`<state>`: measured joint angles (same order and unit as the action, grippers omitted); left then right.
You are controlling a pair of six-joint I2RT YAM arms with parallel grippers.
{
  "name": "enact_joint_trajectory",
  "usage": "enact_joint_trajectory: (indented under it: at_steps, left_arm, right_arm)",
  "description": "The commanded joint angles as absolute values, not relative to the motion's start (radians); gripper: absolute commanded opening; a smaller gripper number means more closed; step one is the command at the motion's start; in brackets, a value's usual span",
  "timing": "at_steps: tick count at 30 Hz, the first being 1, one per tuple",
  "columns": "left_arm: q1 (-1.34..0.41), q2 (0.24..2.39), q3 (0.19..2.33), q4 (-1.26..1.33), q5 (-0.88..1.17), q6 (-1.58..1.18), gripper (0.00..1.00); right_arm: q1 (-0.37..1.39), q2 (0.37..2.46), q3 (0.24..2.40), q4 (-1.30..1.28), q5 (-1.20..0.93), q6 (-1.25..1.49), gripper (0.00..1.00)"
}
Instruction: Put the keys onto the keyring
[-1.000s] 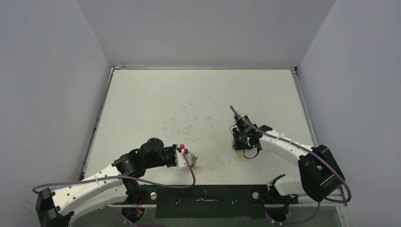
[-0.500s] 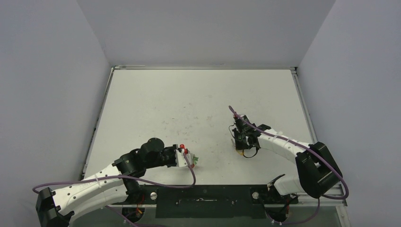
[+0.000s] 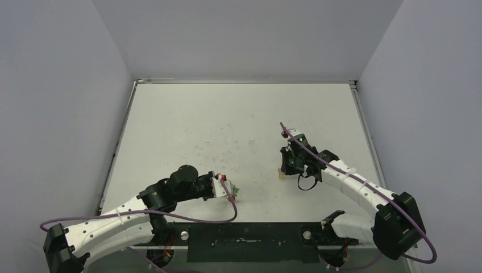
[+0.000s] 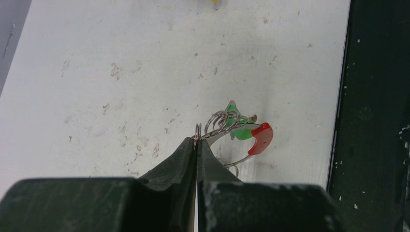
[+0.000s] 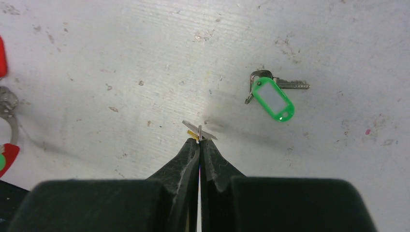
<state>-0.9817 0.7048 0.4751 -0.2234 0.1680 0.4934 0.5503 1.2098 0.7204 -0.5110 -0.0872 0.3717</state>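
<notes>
My left gripper (image 4: 197, 141) is shut on the thin wire of the keyring (image 4: 227, 126), held well above the table's near edge. The keyring carries a red curved plastic piece (image 4: 261, 137), several small silver rings and a green key head (image 4: 238, 131). In the top view the left gripper (image 3: 229, 191) sits left of centre. My right gripper (image 5: 199, 137) is shut on a small yellow-headed key (image 5: 197, 132), held off the table; from above it shows as a yellow speck (image 3: 281, 175). A key with a green tag (image 5: 273, 99) lies flat on the table beyond the right gripper.
The white table (image 3: 227, 125) is scuffed and walled by grey panels. A black rail (image 3: 244, 236) runs along the near edge, close to the keyring. Purple cables (image 3: 193, 219) loop from both arms. Part of the keyring's red piece (image 5: 7, 155) shows at the right wrist view's left edge.
My right gripper closed on the yellow key and moved slightly up and away from the near edge with it. The right elbow swung outward. The left arm barely moved.
</notes>
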Motion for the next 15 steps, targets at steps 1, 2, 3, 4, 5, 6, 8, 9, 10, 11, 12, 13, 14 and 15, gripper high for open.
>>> enact_joint_trajectory:
  at_steps: [1,2,3,4,5,6,8,9,10,11,12,13,14,15]
  left_arm:
    - [-0.981,0.735,0.459,-0.060,0.181,0.387,0.00]
    - [-0.981,0.746,0.450,-0.037,0.180,0.367,0.00]
    - [-0.982,0.757,0.441,-0.018,0.176,0.349,0.00]
    - [-0.982,0.765,0.431,0.024,0.171,0.330,0.00]
    - [-0.982,0.772,0.423,0.048,0.168,0.311,0.00]
    - [-0.983,0.777,0.414,0.069,0.164,0.294,0.00]
    - [-0.982,0.781,0.396,0.113,0.152,0.257,0.00]
    - [-0.982,0.780,0.385,0.133,0.145,0.238,0.00]
    - [-0.982,0.778,0.376,0.152,0.137,0.222,0.00]
    - [-0.982,0.777,0.367,0.170,0.129,0.211,0.00]
    - [-0.982,0.776,0.360,0.188,0.125,0.199,0.00]
    - [-0.982,0.777,0.352,0.200,0.123,0.193,0.00]
    - [-0.982,0.780,0.348,0.210,0.124,0.190,0.00]
    - [-0.983,0.784,0.344,0.218,0.124,0.185,0.00]
  right_arm:
    - [0.546,1.113,0.775,-0.499,-0.117,0.332,0.00]
    - [0.546,1.089,0.774,-0.493,-0.129,0.328,0.00]
    - [0.545,1.068,0.763,-0.473,-0.155,0.334,0.00]
    - [0.545,1.048,0.748,-0.440,-0.194,0.336,0.00]
    - [0.546,1.030,0.731,-0.406,-0.244,0.326,0.00]
    - [0.546,1.016,0.723,-0.384,-0.263,0.326,0.00]
    - [0.543,0.994,0.727,-0.392,-0.265,0.334,0.00]
    - [0.543,0.984,0.733,-0.406,-0.267,0.325,0.00]
    - [0.543,0.973,0.736,-0.414,-0.274,0.313,0.00]
    - [0.542,0.963,0.734,-0.414,-0.289,0.300,0.00]
    - [0.543,0.951,0.730,-0.410,-0.312,0.289,0.00]
    - [0.544,0.942,0.726,-0.400,-0.343,0.285,0.00]
    - [0.544,0.936,0.721,-0.388,-0.382,0.279,0.00]
    - [0.545,0.933,0.717,-0.376,-0.412,0.272,0.00]
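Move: The right hand already holds the yellow-tag key, hanging about 2 cm below its fingertips. The keyring lies some 17 cm to its left, 8 cm back and 4 cm higher; the green-tag key is on the table 2 cm ahead, 4 cm right and 6 cm below. For the left hand, which holds the keyring, the yellow-tag key is roughly 18 cm right, 6 cm ahead and 9 cm lower. Still pinching the yellow-tag key's ring, the right hand lifts it about 8 cm up and some 3 cm left towards the keyring, its fingers tipping up and swinging leftward by about 20 degrees. The left hand keeps its grip on the keyring and brings it some 2 cm right, towards the key, sinking slightly as its fingers tilt nearer level. ##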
